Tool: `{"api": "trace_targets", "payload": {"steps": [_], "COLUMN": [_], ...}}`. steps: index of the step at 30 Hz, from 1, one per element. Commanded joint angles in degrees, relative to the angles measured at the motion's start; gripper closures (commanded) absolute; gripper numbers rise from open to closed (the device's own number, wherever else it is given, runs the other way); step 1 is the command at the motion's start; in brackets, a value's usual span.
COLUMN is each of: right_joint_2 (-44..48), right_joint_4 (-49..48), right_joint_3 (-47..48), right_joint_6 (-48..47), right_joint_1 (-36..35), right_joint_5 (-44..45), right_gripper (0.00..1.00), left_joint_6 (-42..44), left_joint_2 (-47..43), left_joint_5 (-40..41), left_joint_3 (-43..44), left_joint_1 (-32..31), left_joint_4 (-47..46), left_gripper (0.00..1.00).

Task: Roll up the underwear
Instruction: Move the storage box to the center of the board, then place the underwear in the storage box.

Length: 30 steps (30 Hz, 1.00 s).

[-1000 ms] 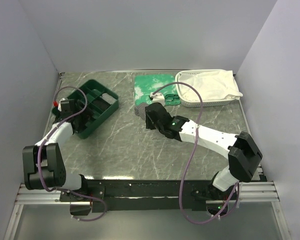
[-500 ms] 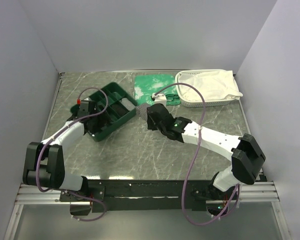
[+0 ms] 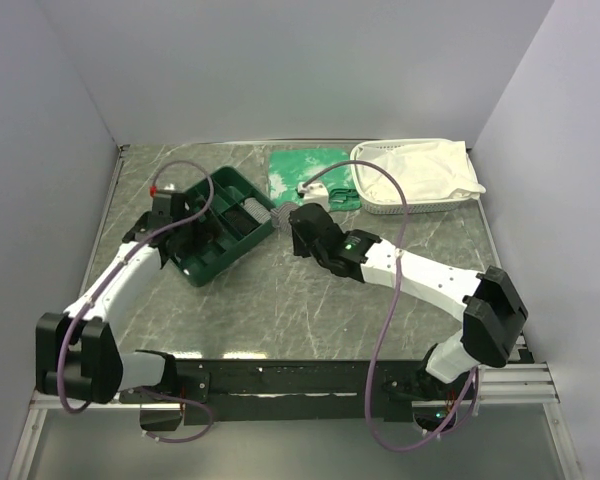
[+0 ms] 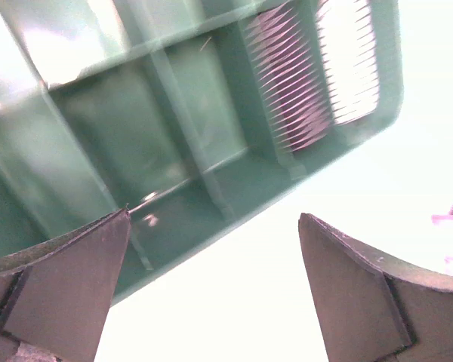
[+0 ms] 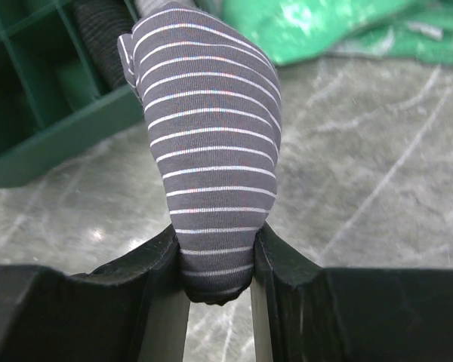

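The underwear (image 5: 211, 151), a rolled grey bundle with thin pale stripes, is pinched at its near end by my right gripper (image 5: 217, 234), which is shut on it. In the top view the right gripper (image 3: 296, 224) holds the underwear (image 3: 281, 213) just off the right corner of the green divided tray (image 3: 230, 262). My left gripper (image 3: 183, 236) hangs over the tray's left part. In the left wrist view it (image 4: 214, 215) stands wide open with nothing between its fingers, above the tray's (image 4: 211, 143) near rim.
A striped roll (image 4: 291, 83) lies in one tray compartment, seen also as the roll (image 3: 242, 212) from above. A green patterned cloth (image 3: 305, 172) lies at the back. A white basket (image 3: 380, 208) with a white cloth (image 3: 415, 172) is at the back right. Walls close three sides.
The green tray has slid right and nearer, toward the table's middle, with the left arm following it. The right gripper has stayed about where it was with the underwear.
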State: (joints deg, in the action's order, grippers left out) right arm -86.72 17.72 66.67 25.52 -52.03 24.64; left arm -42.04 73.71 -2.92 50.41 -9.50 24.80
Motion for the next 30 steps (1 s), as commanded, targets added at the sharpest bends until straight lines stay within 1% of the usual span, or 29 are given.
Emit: {"api": "trace_targets", "payload": {"steps": [1, 3, 4, 5, 8, 9, 11, 12, 13, 15, 18, 19, 25, 30], "right_joint_2": [-2.7, -3.9, -5.2, -6.0, -9.3, -10.2, -12.7, -13.6, -15.4, -17.4, -22.0, -24.4, -31.9, -35.4], "right_joint_4": [-0.7, -0.9, -0.9, -0.8, 0.1, 0.8, 1.4, 2.2, 2.7, 4.2, 7.2, 8.0, 11.5, 13.3], "right_joint_3": [6.2, 8.2, 9.7, 10.5, 14.3, 15.1, 17.8, 18.7, 20.6, 22.8, 28.1, 31.2, 40.1, 43.4], "right_joint_6": [-3.1, -4.8, -5.3, -6.0, -8.6, -10.0, -11.5, -12.6, -13.1, -15.0, -17.4, -18.0, -21.5, -23.5], "right_joint_1": [-1.3, -1.6, -1.9, -1.9, -2.7, -2.9, -3.3, -3.3, -3.5, -4.0, -4.5, -4.7, -6.1, -6.5], "right_joint_5": [1.7, 0.6, -0.7, -1.4, -3.1, -3.5, -5.5, -5.7, -5.9, -6.2, -5.7, -5.4, -2.5, -1.2], "right_gripper": [1.00, 1.00, 1.00, 1.00, 1.00, 1.00, 1.00, 1.00, 1.00, 1.00, 1.00, 1.00, 1.00, 1.00], "left_joint_6": [0.6, 0.5, 0.0, -0.1, -0.5, -0.5, -0.4, -0.3, -0.2, -0.2, -0.5, -0.4, 0.8, 1.5], "left_joint_2": [-4.5, -5.4, -5.8, -6.5, -9.9, -11.6, -13.1, -14.4, -15.0, -16.4, -17.9, -18.2, -18.2, -17.8], "left_joint_5": [2.6, 2.7, 5.3, 5.7, 5.0, 4.8, 4.1, 4.0, 3.8, 4.1, 4.1, 3.9, 3.4, 2.3], "left_joint_3": [6.6, 7.5, 7.9, 7.8, 5.6, 5.0, 3.5, 3.1, 2.5, 2.4, 2.3, 2.4, 3.1, 2.8], "left_joint_1": [0.0, 0.6, 1.1, 1.7, 5.7, 8.0, 9.3, 11.8, 12.4, 13.4, 14.2, 14.4, 14.9, 15.5], "left_joint_4": [1.7, 3.3, 3.9, 4.6, 4.1, 4.0, 4.0, 4.1, 4.3, 5.1, 5.6, 5.7, 6.6, 6.2], "left_gripper": [0.01, 0.01, 0.00, 0.01, 0.00, 0.01, 0.01, 0.00, 0.01, 0.01, 0.01, 0.01, 0.01, 0.01]}}
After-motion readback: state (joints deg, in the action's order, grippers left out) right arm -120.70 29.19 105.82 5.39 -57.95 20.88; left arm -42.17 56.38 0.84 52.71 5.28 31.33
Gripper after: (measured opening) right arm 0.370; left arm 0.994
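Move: Ahead of the right hand, which already holds the rolled striped underwear, the storage box's empty compartment beside the dark roll lies about 7 cm forward, 15 cm left and 12 cm below. The dark roll is some 9 cm forward and 12 cm left, the light gray roll about 12 cm forward and 9 cm left, the green cloth roughly 16 cm forward and 3 cm right. From the open left hand that compartment is about 5 cm forward, 3 cm right and 8 cm down. Carrying the held roll about 14 cm left and slightly forward, the right hand brings it over the box's empty compartment, rising a little first and then sinking some 5 cm, the wrist turning about 20 degrees counter-clockwise and its left side dipping. The left hand, still wide open, climbs off the box, then swings left out of the way, its fingers tipping up slightly. ##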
